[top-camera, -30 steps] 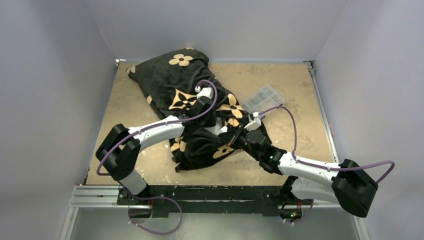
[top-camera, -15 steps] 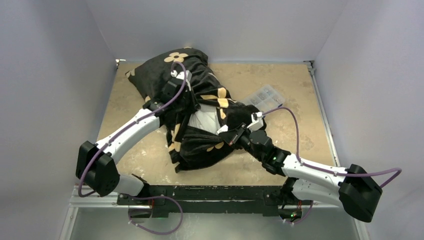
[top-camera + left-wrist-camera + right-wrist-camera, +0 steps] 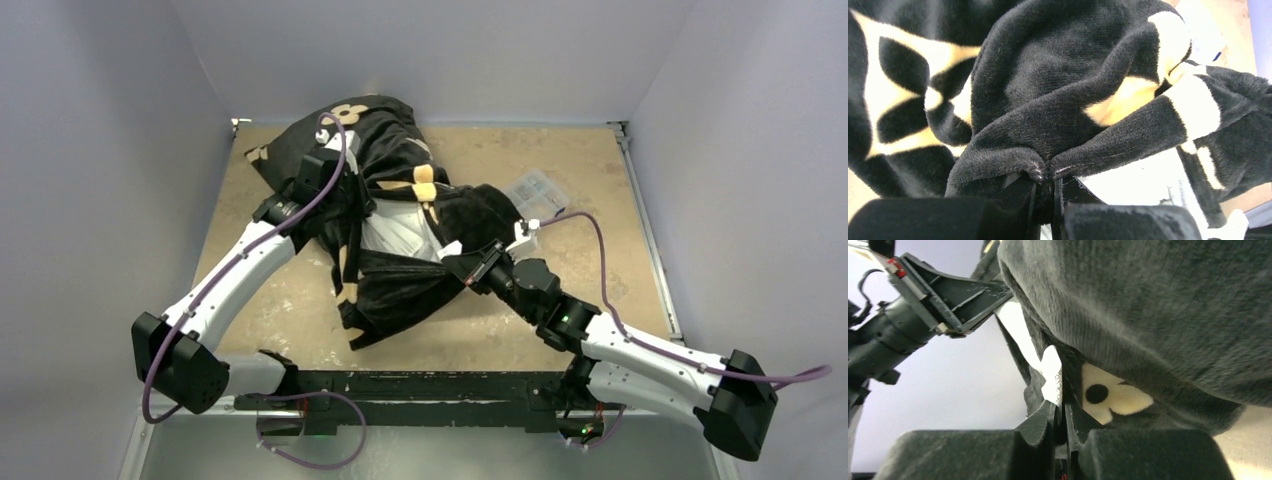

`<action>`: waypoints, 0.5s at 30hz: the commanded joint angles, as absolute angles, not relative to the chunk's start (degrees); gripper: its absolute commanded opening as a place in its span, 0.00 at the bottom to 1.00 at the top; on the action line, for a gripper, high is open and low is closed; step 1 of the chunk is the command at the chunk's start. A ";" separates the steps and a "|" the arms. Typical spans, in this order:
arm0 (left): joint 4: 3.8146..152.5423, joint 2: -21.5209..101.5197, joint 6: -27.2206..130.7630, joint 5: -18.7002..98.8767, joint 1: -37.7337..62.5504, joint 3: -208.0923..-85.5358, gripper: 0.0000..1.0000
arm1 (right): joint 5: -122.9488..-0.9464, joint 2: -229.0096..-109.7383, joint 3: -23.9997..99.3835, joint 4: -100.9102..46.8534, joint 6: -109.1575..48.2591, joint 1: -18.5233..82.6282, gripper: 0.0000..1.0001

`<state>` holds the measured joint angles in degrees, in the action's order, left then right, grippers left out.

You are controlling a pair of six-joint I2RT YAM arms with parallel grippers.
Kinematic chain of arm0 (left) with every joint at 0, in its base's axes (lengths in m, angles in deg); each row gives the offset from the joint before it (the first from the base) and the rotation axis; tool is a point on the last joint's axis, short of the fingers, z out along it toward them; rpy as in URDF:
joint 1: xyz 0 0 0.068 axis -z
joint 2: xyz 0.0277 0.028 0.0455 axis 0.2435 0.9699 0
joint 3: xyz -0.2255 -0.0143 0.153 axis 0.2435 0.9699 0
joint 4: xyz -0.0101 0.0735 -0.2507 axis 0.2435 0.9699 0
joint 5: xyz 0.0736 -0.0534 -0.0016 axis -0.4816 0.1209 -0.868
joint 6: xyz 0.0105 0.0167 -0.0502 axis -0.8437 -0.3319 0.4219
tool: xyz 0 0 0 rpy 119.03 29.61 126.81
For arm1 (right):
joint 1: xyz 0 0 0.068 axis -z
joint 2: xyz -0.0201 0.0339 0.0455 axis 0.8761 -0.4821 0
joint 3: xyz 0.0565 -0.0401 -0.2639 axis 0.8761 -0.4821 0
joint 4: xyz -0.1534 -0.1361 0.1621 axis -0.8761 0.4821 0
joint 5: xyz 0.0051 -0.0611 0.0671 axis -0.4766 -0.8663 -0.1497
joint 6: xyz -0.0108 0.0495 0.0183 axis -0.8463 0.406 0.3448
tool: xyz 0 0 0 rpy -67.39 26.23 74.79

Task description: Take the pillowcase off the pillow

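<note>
The black plush pillowcase [image 3: 400, 290] with tan motifs lies bunched from the back left to the table's middle. Its mouth gapes, and the white pillow [image 3: 395, 235] shows inside. My left gripper [image 3: 345, 195] is shut on a pinched fold of the pillowcase [image 3: 1048, 100] at the back left of the opening. In the left wrist view the gripper [image 3: 1045, 175] nips the plush, with the pillow [image 3: 1138, 175] bright just beyond. My right gripper [image 3: 462, 265] is shut on the pillowcase's near right hem. In the right wrist view the gripper [image 3: 1060, 415] clamps that hem beside a white label [image 3: 1052, 375].
A clear plastic compartment box [image 3: 535, 192] lies on the tan table [image 3: 600, 250] right of the pillowcase, partly under its edge. White walls close in the back and both sides. The left arm [image 3: 923, 305] crosses the upper left of the right wrist view.
My left gripper shut on the fabric and pulled it toward the back left, stretching the mouth open and baring more white pillow. The right arm rose slightly, still holding the hem.
</note>
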<state>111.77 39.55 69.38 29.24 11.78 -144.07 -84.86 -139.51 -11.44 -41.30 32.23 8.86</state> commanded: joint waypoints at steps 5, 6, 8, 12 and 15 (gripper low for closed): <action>102.95 38.67 65.94 27.17 6.92 -140.92 0.00 | -85.23 -146.89 3.65 -28.86 12.76 8.97 0.34; 103.03 39.19 65.94 27.97 6.96 -140.98 0.00 | -85.39 -148.42 5.82 -27.18 11.25 8.97 0.37; 102.89 39.63 66.01 28.46 6.96 -140.66 0.00 | -84.97 -150.54 10.44 -24.79 8.69 8.92 0.44; 100.50 40.28 67.87 33.42 7.07 -138.65 0.00 | -81.83 -150.24 16.26 -24.76 4.53 8.95 0.59; 100.04 42.00 68.72 36.75 7.45 -138.54 0.00 | -81.07 -151.84 19.35 -25.26 3.42 8.97 0.75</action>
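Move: The right fingers hold the pillowcase's rim beside a small white tag. The exposed white pillow lies about 5 cm ahead of them, 8 cm to the left and 8 cm below. The clear box is some 17 cm ahead, 22 cm right and 19 cm down. From the left hand, already gripping the rim, the exposed pillow lies about 4 cm back, 4 cm right and 9 cm below; the rim's cream patch is some 9 cm right, 3 cm ahead and 5 cm below. Up by about 6 cm, drifting some 3 cm each forward and left over the case opening, the right hand opens its fingers wide and lets go of the rim, rolling its left side down some 20 degrees while its fingers tip up. The left hand keeps its pinch on the rim, carrying it about 3 cm left, then sinking roughly 3 cm. ##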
